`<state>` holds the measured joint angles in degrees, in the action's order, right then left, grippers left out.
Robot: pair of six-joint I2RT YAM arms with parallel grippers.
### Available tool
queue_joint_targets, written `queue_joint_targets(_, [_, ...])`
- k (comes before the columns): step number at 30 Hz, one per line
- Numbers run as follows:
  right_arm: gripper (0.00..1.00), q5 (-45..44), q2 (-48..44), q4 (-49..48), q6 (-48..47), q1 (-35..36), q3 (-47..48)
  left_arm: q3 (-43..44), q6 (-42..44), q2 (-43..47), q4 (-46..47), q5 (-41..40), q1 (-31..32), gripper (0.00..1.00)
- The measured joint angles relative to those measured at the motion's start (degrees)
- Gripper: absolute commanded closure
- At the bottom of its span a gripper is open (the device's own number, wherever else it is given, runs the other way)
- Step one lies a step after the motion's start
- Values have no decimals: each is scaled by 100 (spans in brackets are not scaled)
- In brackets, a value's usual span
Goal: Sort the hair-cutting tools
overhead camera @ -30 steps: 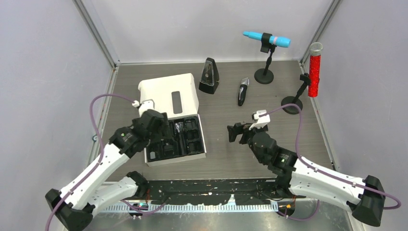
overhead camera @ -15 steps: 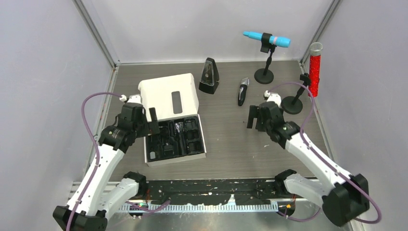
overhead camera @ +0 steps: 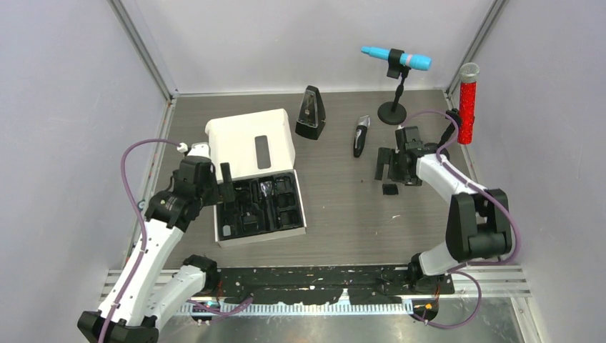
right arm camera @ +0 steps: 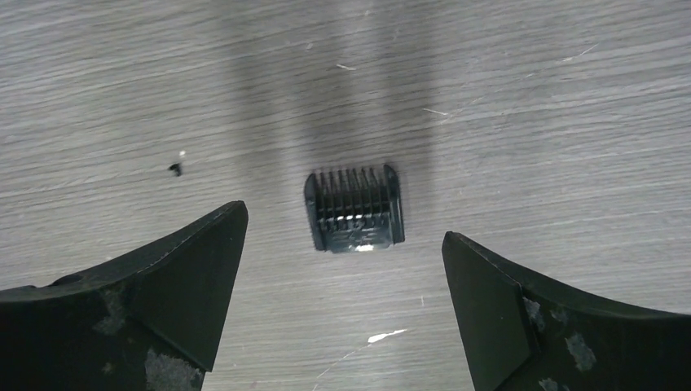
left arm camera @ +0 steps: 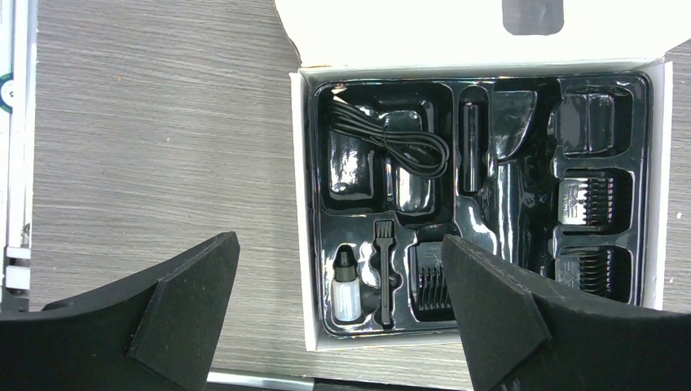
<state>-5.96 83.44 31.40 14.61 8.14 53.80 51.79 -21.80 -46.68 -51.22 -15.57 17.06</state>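
Observation:
The white box (overhead camera: 220,234) lies open with its black tray (left arm camera: 521,212) holding a coiled cable (left arm camera: 391,142), a short cylinder (left arm camera: 471,134), a tiny bottle (left arm camera: 348,287), a small brush (left arm camera: 383,273) and several comb guards (left arm camera: 585,199). My left gripper (overhead camera: 219,184) (left arm camera: 338,242) hangs open over the tray's left edge, holding nothing. The black-and-silver clipper (overhead camera: 361,136) lies on the table at the back. One loose comb guard (overhead camera: 389,189) (right arm camera: 355,208) lies flat on the table. My right gripper (overhead camera: 391,164) (right arm camera: 344,221) stands open just above it, apart from it.
The box's white lid (overhead camera: 251,143) stands raised behind the tray. A black metronome (overhead camera: 310,113) stands next to the lid. The blue microphone (overhead camera: 396,58) and the red microphone (overhead camera: 468,103) stand on round bases at the back right, close to my right arm.
My right arm came down toward the table, and a comb guard now shows on the table below it. My left gripper shifted slightly left over the tray and opened wider.

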Motion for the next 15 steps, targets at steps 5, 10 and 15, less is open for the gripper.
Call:
queue_joint_targets(5, [0,367,675,7,-74,-278,66,-26,31,11,4,-103,103,0])
queue_joint_targets(10, [4,651,1047,-22,-63,-273,66,-61,87,20,15,-98,146,0])
queue_joint_targets(15, [4,964,960,-337,219,-81,-37,-63,111,31,37,-87,164,0])
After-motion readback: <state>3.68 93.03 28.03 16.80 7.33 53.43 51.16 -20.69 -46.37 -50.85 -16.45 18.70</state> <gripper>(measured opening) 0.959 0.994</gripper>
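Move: The black guard comb lies on the table almost straight under the right hand, about 6 cm below it and perhaps 1 cm to its right. The hair clipper lies roughly 18 cm ahead of the hand and 8 cm to its left; the base of the red microphone's stand stands some 11 cm ahead and 15 cm to the right. The open box's tray is centred about 40 cm to its left and 5 cm back. From the left hand, the comb is roughly 53 cm to the right, 9 cm ahead and 17 cm down. With its fingers kept wide open, the right hand drops about 5 cm almost straight down over the guard comb, tipping some 10 degrees nearer to vertical, until the fingertips are down at the table on either side of the comb. It then stays low and sweeps left about 2.5 cm towards the box, rolling so that the fingertips lean left, and its right finger comes against the comb's right side and pushes it along the table. ##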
